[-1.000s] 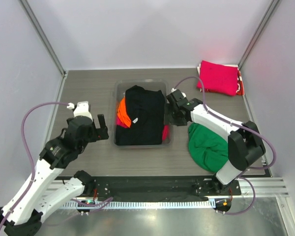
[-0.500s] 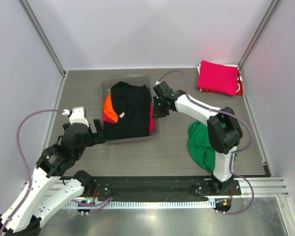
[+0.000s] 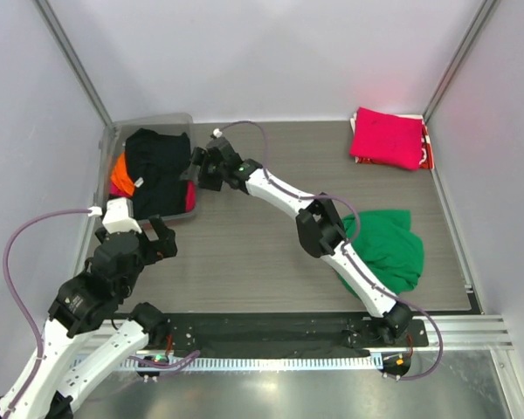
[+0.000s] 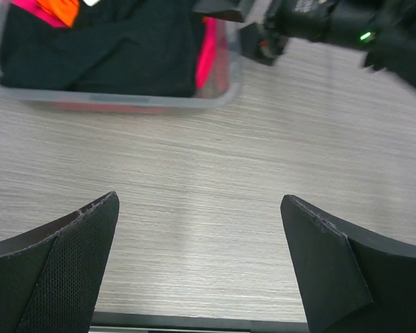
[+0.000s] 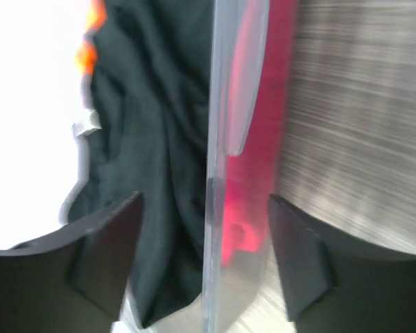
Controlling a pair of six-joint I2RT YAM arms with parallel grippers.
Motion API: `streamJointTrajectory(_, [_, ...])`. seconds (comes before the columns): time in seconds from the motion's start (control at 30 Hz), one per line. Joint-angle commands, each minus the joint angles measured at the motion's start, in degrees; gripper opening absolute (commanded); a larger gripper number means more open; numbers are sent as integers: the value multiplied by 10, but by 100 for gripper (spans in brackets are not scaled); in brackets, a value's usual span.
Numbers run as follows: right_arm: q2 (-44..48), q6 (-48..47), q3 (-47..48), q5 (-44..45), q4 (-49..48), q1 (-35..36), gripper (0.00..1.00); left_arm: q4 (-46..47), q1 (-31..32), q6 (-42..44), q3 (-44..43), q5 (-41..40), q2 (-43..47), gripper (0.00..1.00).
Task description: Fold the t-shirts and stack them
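A clear plastic tub [image 3: 148, 120] stands in the far left corner. In it a black t-shirt [image 3: 157, 170] lies over an orange one [image 3: 120, 177] and a pink one [image 3: 190, 199]. My right gripper [image 3: 195, 168] is open astride the tub's right wall [image 5: 211, 104]: one finger is inside over the black t-shirt [image 5: 152, 125], the other outside, neither touching. A green t-shirt [image 3: 384, 249] lies crumpled at the near right. A magenta t-shirt [image 3: 389, 138] lies folded at the far right. My left gripper [image 3: 162, 237] is open and empty over bare table, just in front of the tub [image 4: 125, 103].
The side walls close in the table on the left, right and back. The right arm stretches diagonally across the middle of the table from its base [image 3: 393, 323]. A metal rail [image 3: 271, 349] runs along the near edge.
The tub has slid from the middle of the table to the far left corner with the right gripper at its wall. The left arm has barely moved. The green t-shirt now shows more fully.
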State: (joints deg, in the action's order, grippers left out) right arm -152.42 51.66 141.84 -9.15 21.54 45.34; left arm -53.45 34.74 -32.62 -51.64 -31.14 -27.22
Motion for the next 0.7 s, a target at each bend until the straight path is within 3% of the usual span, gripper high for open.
streamJointTrajectory(0.0, [-15, 138, 8, -81, -292, 2, 84, 15, -2, -13, 2, -28, 12, 100])
streamJointTrajectory(0.03, [-17, 167, 6, -89, -322, 3, 85, 14, -3, -13, 3, -30, 14, 100])
streamJointTrajectory(0.13, [23, 139, -13, -134, -324, 0, 91, 14, -2, -14, 3, -30, 12, 100])
streamJointTrajectory(0.23, [104, 86, -137, -156, -309, -17, 99, 20, -2, -10, 3, -16, 4, 100])
streamJointTrajectory(0.37, [250, -33, -257, -120, -183, -66, 100, 43, -2, 10, -6, 29, -60, 100])
streamJointTrajectory(0.47, [346, -108, -300, -91, -31, -116, 100, 66, -3, 5, -49, 27, -155, 100])
streamJointTrajectory(0.67, [567, -201, -465, 49, 98, -193, 100, 176, -3, 18, -153, 93, -404, 100])
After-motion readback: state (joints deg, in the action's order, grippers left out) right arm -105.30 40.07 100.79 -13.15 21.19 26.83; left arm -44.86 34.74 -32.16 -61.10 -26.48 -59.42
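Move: The green t-shirt lies some 51 cm to the right of the right hand, 24 cm back and 9 cm below. The bin of unfolded shirts is centred about 13 cm to the right hand's left and 2 cm back, its near wall right at the fingers; the folded red stack is 53 cm right, 11 cm ahead. From the left hand the green t-shirt is about 60 cm right, 2 cm ahead and 24 cm down. Finish nudging the bin left by its right wall with the right gripper, about 4 cm, opening the fingers fully as they come free. Then sweep it quickly right and up, back across the table towards the green t-shirt, ending some 18 cm higher. Late on, reach the open left gripper forward and right past the bin's front corner, roughly 10 cm, tipping it down. ##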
